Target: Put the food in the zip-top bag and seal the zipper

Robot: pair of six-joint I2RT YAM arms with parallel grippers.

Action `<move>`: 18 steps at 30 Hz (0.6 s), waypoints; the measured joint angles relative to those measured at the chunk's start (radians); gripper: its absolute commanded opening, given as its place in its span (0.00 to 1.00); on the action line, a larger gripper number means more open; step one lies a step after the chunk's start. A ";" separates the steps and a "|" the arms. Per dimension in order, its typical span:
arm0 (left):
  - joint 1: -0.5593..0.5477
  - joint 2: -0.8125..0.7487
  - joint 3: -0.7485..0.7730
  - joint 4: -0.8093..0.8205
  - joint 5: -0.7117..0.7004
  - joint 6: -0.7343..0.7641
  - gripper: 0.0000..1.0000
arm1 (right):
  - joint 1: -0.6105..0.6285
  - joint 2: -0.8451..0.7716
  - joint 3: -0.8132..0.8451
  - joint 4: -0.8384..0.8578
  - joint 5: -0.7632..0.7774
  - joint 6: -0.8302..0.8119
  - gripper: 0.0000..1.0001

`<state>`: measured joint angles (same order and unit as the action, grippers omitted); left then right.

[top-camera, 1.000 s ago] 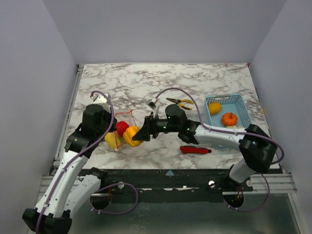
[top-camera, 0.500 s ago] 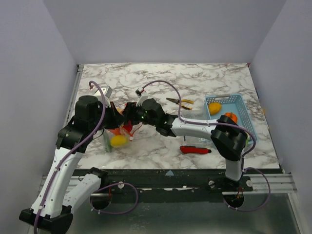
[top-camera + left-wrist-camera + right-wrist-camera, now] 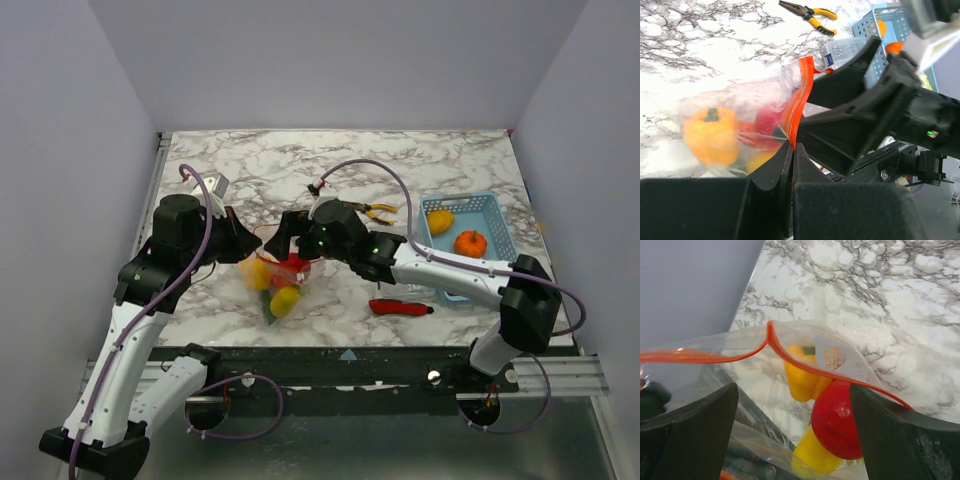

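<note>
The zip-top bag [image 3: 277, 288] hangs over the marble table, and my left gripper [image 3: 243, 247] is shut on its orange-red zipper [image 3: 796, 107]. Through the clear plastic show the food pieces: an orange pepper [image 3: 710, 132], a red tomato [image 3: 837, 420], a yellow pepper [image 3: 802, 377] and a green piece [image 3: 270, 312]. My right gripper [image 3: 283, 238] stands open just right of the bag's mouth. In the right wrist view the wide-apart fingers [image 3: 695, 425] flank the bag and grip nothing. The zipper [image 3: 771, 342] curves open there.
A red-handled knife [image 3: 400, 307] lies near the front edge. The light blue basket [image 3: 500, 222] at the right holds an orange fruit [image 3: 470, 243] and a yellow piece [image 3: 440, 221]. Yellow-handled pliers [image 3: 378, 211] and a clear box [image 3: 845, 50] lie behind the right arm.
The right gripper carried an orange pepper to the bag, opened wide and drew back to the right. The pepper now sits in the bag, which has swung right under the left gripper.
</note>
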<state>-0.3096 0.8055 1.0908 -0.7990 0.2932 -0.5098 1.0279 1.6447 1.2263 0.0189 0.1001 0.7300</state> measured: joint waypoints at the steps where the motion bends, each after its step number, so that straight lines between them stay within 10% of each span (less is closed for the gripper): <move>1: 0.000 0.009 -0.001 0.008 0.000 0.000 0.00 | 0.000 -0.026 -0.004 -0.035 0.010 -0.007 0.93; 12: 0.000 0.079 -0.001 0.053 -0.005 0.047 0.00 | 0.000 -0.241 -0.008 -0.274 0.085 -0.060 0.91; 18: 0.000 0.092 -0.020 0.084 -0.021 0.085 0.00 | -0.013 -0.402 -0.058 -0.499 0.376 -0.011 0.93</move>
<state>-0.3092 0.8970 1.0710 -0.7151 0.2718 -0.4248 1.0153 1.2427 1.1683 -0.4805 0.4763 0.7189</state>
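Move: The right hand, empty and open at the bag's mouth, next heads for the basket: its small pumpkin lies some 42 cm right, 3 cm ahead and 12 cm lower. The yellow fruit is about 5 cm left of the pumpkin and 5 cm farther out; the pliers lie about 22 cm right of this hand and 11 cm ahead. From the left hand, the pumpkin is roughly 48 cm right, 7 cm ahead, 20 cm lower. Right hand withdraws, open, 15 cm rightward from the bag mouth, rising 5; left eases forward, still pinching the rim. ##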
